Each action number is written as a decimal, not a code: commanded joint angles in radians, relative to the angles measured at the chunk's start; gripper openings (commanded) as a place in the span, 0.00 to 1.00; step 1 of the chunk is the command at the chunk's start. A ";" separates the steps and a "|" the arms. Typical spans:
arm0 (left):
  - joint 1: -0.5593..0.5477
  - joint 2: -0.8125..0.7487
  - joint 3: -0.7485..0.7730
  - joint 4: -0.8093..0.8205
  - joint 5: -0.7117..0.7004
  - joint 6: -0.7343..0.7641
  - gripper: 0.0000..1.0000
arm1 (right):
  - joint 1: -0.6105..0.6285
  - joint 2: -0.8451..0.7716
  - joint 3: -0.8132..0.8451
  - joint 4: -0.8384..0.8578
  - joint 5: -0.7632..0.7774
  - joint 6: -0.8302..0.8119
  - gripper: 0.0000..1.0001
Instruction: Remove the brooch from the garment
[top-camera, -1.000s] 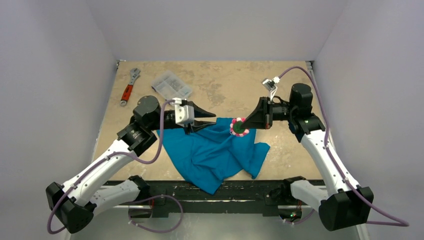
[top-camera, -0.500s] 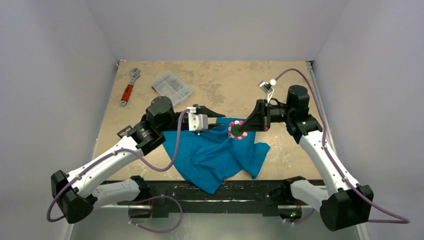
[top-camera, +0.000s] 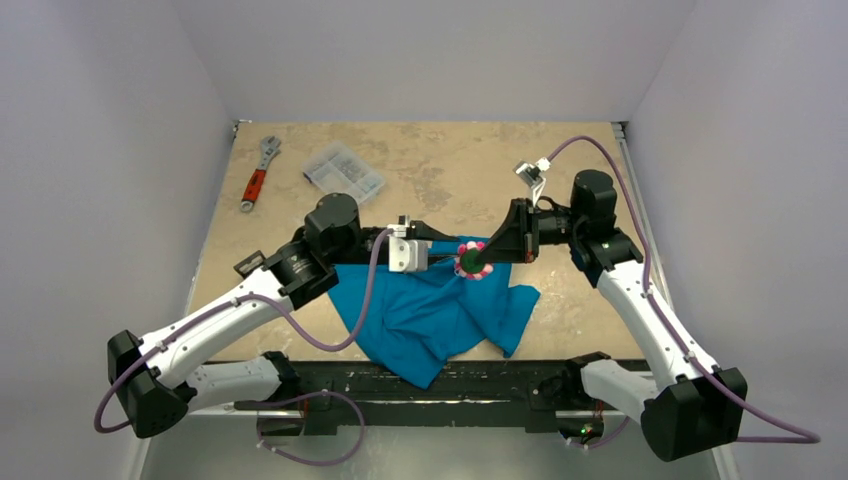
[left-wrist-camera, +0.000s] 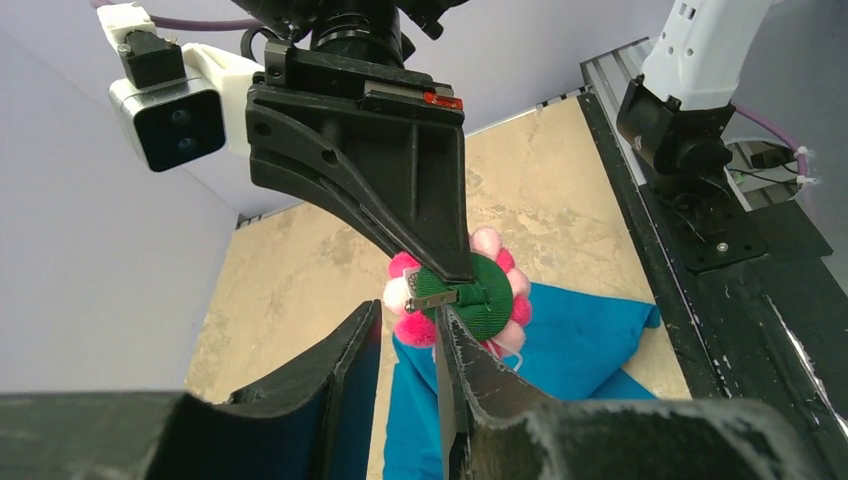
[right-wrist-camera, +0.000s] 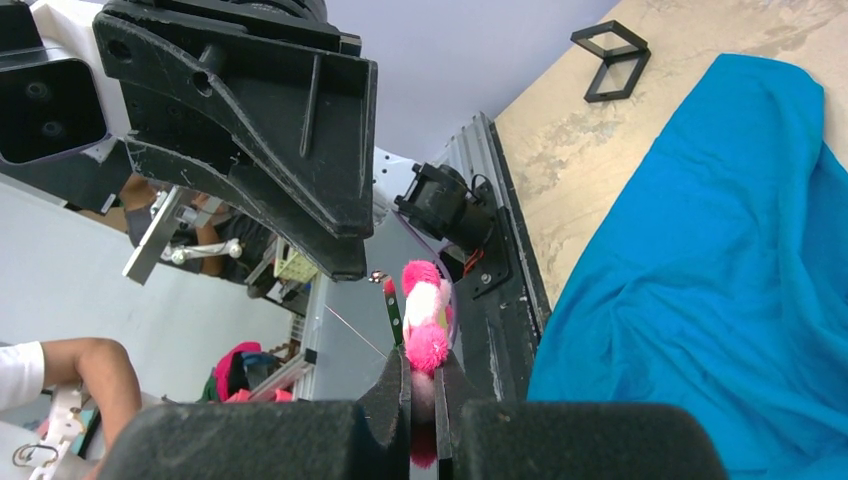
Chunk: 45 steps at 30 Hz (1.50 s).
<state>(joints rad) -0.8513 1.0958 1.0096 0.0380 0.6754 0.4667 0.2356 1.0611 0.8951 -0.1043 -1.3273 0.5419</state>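
Observation:
The brooch (top-camera: 472, 260) is a ring of pink and white pom-poms on a green back disc (left-wrist-camera: 487, 298), held in the air above the upper edge of the teal garment (top-camera: 430, 312). My right gripper (right-wrist-camera: 420, 365) is shut on it edge-on, and its metal pin bar (right-wrist-camera: 393, 310) stands out beside the petals. My left gripper (left-wrist-camera: 408, 310) has come in from the left, its jaws slightly open with a gap between them. The pin bar's end (left-wrist-camera: 437, 298) sits just above its right fingertip. No cloth hangs from the brooch in the wrist views.
A red-handled wrench (top-camera: 258, 172) and a clear plastic box (top-camera: 343, 170) lie at the back left of the tan table (top-camera: 440, 160). A small black square frame (right-wrist-camera: 612, 60) stands beyond the garment (right-wrist-camera: 720, 270). A black rail (top-camera: 450, 380) runs along the near edge.
My left gripper has swung right across the garment's top edge up to the brooch, its jaws narrowing a little. The right gripper, still holding the brooch, has drifted slightly left.

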 joint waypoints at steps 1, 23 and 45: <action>-0.015 0.011 0.049 0.006 0.006 0.006 0.25 | 0.007 0.000 0.011 0.032 -0.015 0.001 0.00; -0.039 0.058 0.066 0.021 -0.056 -0.008 0.20 | 0.016 -0.012 0.006 0.015 -0.019 -0.023 0.00; -0.047 0.113 0.119 -0.151 -0.021 -0.040 0.00 | 0.017 -0.009 0.031 0.002 -0.005 -0.053 0.00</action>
<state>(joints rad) -0.8867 1.1831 1.0840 -0.0418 0.6407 0.4652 0.2489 1.0607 0.8948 -0.1070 -1.3277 0.5255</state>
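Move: The brooch's middle is about 4 cm to the left hand's right, 2 cm back and 1 cm below, its open metal clasp facing the fingers. The garment's middle lies roughly 30 cm below this hand, some 4 cm left and 2 cm forward. From the right hand, which already grips the brooch by its edge, the brooch's middle is about 2 cm left and 1 cm back. Left hand eases about 2 cm right and 1.5 cm down, closing its fingers at the clasp; right keeps hold. ##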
